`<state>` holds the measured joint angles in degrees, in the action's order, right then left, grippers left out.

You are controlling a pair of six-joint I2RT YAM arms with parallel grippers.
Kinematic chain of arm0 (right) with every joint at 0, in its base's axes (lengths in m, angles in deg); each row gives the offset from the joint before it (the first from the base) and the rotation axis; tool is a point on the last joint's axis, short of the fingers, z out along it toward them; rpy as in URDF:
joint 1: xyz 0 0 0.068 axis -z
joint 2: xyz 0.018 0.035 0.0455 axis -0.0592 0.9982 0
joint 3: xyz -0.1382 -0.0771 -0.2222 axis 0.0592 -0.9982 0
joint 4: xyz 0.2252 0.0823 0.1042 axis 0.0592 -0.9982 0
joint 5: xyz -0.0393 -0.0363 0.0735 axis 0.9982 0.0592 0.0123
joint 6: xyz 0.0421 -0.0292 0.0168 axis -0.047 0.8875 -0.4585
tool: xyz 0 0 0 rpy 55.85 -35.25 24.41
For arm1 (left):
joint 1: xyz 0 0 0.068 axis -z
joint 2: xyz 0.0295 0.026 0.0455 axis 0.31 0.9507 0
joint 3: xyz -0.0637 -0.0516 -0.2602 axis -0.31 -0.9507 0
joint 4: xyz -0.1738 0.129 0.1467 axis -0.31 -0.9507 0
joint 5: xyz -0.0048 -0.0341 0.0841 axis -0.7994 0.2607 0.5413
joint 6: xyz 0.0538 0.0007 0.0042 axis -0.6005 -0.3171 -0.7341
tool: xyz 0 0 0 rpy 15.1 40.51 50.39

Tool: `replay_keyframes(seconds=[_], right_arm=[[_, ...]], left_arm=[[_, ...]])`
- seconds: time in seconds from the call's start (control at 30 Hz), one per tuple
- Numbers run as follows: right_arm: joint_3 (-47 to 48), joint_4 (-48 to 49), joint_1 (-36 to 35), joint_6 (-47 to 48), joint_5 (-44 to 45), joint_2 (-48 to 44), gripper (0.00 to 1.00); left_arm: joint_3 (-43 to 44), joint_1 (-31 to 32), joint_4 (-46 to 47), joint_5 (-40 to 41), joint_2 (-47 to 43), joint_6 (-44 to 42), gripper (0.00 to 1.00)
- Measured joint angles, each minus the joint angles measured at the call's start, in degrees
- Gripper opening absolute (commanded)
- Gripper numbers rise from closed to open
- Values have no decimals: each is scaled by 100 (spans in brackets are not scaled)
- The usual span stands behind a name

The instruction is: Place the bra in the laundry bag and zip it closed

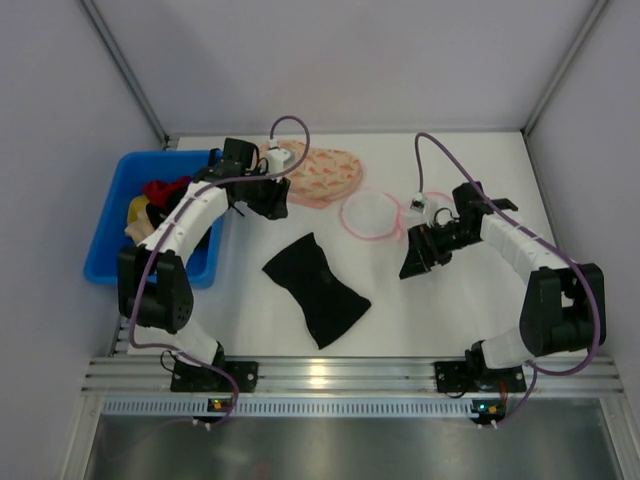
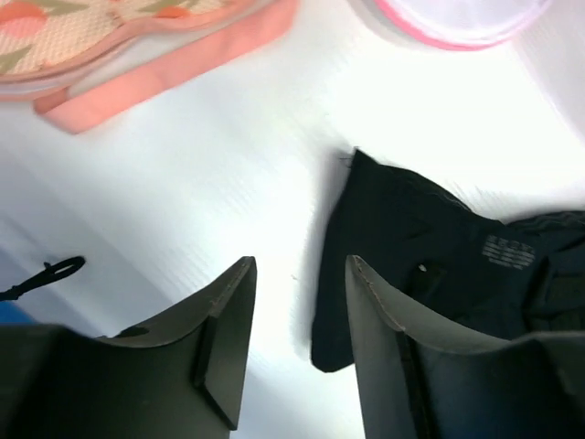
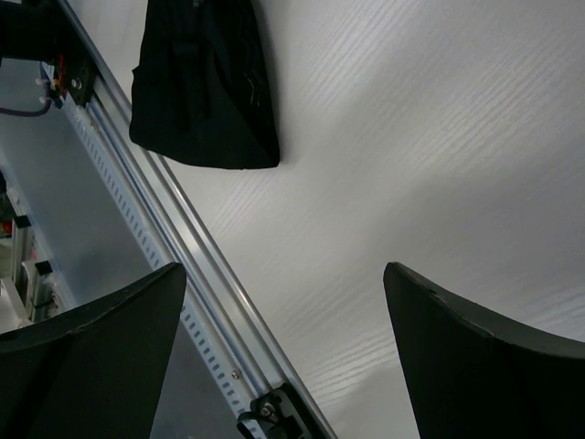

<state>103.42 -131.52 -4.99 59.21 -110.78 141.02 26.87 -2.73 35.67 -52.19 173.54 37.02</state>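
The black bra [image 1: 316, 290] lies flat and loose in the middle of the table. It also shows in the left wrist view [image 2: 430, 256] and the right wrist view [image 3: 201, 82]. The laundry bag [image 1: 372, 213], round white mesh with a pink rim, lies behind it to the right, and its edge shows in the left wrist view [image 2: 457, 23]. My left gripper [image 1: 268, 198] hovers behind and left of the bra, open and empty [image 2: 300, 274]. My right gripper [image 1: 413, 262] is just right of the bag, wide open and empty [image 3: 283, 283].
A peach-pink patterned heart-shaped piece [image 1: 320, 172] lies at the back, just left of the bag, and shows in the left wrist view [image 2: 137, 46]. A blue bin [image 1: 110, 235] with clothes stands at the far left. The metal rail [image 1: 320, 375] runs along the near edge.
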Motion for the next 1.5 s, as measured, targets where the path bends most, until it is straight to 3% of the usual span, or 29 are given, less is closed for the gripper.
replay_keyframes(seconds=[0.27, 0.5, 0.77, 0.9, 0.97, 1.03, 1.23, 1.5], right_arm=[[-9, -9, 0, 4, -4, 0, 90], [-9, -22, 0, 11, -2, 0, 90], [-9, -26, 0, 44, 0, 0, 90], [-7, -37, 0, 46, 2, 0, 90], [-7, -44, 0, 46, 2, 0, 90], [-7, -46, 0, 48, 2, 0, 90], [-4, -46, 0, 46, 4, 0, 90], [-4, -42, 0, 44, 2, 0, 90]], left_arm=[[225, -765, -461, -907, 1204, -72, 45], [221, -761, -859, -1670, 1685, -321, 47], [221, -752, -905, -2009, 2105, -413, 43], [221, -752, -920, -2079, 2216, -448, 28], [223, -752, -927, -2111, 2216, -479, 13], [223, -752, -927, -2116, 2216, -503, 0], [437, -831, -1003, -2035, 2212, -393, 0], [911, -992, -756, -463, 1377, -98, 0]])
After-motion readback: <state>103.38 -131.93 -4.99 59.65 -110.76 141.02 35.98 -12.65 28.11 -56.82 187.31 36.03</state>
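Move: The black bra lies spread below the left hand, its middle about 14 cm back, 8 cm to the right and 12 cm down; its far-left edge is just 3 cm back, straight below. From this hand, the patterned pouch is some 14 cm farther out and 9 cm right, and the pink-rimmed mesh bag about 4 cm ahead and 26 cm right. From the idle right hand, the bra is about 24 cm left, 2 cm back, 8 cm lower. The left hand sinks about 11 cm with half-open fingers onto the far-left edge of the black bra, edging forward and left at first, then drawing back while the wrist tips some 30 degrees steeper downward, and shuts the fingers to pinch the cloth. Keeping that pinch, it lifts about 6 cm and goes about as far forward and 5 cm left, dragging the bra along as the wrist tilts partly back up. ##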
